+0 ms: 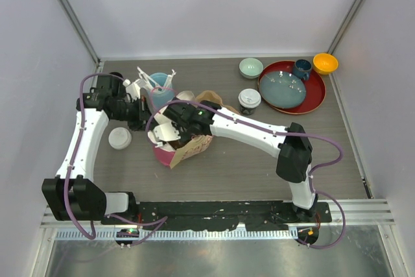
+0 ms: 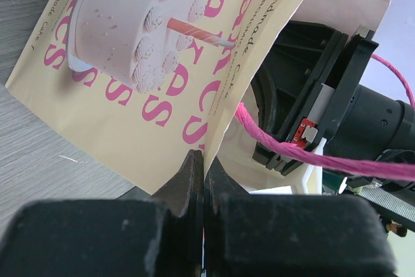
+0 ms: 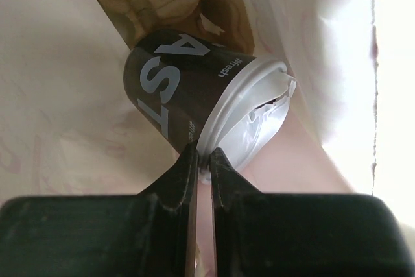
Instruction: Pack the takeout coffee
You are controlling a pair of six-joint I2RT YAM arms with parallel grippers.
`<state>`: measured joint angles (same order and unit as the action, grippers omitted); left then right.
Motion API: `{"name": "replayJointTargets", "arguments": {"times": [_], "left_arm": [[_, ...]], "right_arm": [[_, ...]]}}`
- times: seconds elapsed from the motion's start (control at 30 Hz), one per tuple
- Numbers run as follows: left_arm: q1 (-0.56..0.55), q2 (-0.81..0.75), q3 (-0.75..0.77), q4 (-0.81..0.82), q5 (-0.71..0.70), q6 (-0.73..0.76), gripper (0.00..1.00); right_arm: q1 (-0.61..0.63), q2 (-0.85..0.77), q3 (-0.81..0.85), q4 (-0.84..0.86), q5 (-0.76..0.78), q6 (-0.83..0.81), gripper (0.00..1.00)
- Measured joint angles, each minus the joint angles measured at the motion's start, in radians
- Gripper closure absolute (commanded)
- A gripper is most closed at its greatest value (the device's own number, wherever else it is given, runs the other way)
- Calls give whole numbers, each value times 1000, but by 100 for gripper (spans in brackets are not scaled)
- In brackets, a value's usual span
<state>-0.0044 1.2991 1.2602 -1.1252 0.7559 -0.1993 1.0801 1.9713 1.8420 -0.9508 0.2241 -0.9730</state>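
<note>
A cream paper bag (image 1: 191, 147) printed with a cake and pink letters stands upright, mouth facing up. My left gripper (image 2: 203, 157) is shut on the edge of the bag (image 2: 130, 115) at its mouth. My right gripper (image 3: 200, 154) reaches inside the bag, shut on the white lid rim (image 3: 249, 115) of a black takeout coffee cup (image 3: 172, 79) that lies tilted against the inner wall. In the top view the right gripper (image 1: 170, 131) is partly hidden by the bag. Another lidded coffee cup (image 1: 249, 100) stands right of the bag. A third white-lidded cup (image 1: 119, 138) sits to the bag's left.
A light-blue cup of white utensils (image 1: 159, 85) stands behind the bag. At the back right are a pale green bowl (image 1: 251, 67), a red tray (image 1: 316, 98) with a blue plate, a dark-blue mug (image 1: 302, 68) and an orange bowl (image 1: 325, 63). The bag's pink handle cord (image 2: 324, 160) crosses the left wrist view.
</note>
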Motion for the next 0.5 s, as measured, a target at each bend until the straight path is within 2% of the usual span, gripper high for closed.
{"name": "replayJointTargets", "arguments": {"times": [0.07,0.27,0.37,0.5], "left_arm": [[0,0,0,2,0,0,100],[0,0,0,8,-1,2,100],[0,0,0,6,1,6,100],[0,0,19,-2,-14,31,100]], "right_arm": [[0,0,0,1,0,5,71],[0,-8,0,4,-1,34,50],[0,-35,-5,47,-5,55,43],[0,-127,-39,133,-38,80,40]]}}
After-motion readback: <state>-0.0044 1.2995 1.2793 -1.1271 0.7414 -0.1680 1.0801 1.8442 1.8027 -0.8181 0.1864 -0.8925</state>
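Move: The takeout coffee cup is pinched by its lid rim in the right gripper inside the paper bag; its middle lies about 4 cm to the left of the gripper and 3 cm below. The brown cup carrier is roughly 7 cm left, 4 cm back and 7 cm below, the blue straw holder some 15 cm ahead, 7 cm left and 4 cm below. From the left gripper, which already pinches the bag's edge, the cup is about 9 cm right, 6 cm back and 12 cm down. Open the right fingers to a bit over half to let go of the cup's lid rim, then draw the gripper up away from the cup, about 5 cm with gathering speed, its left side tilting up some 15 degrees. Keep the left gripper shut on the bag's edge, nearly still, to hold the bag. ##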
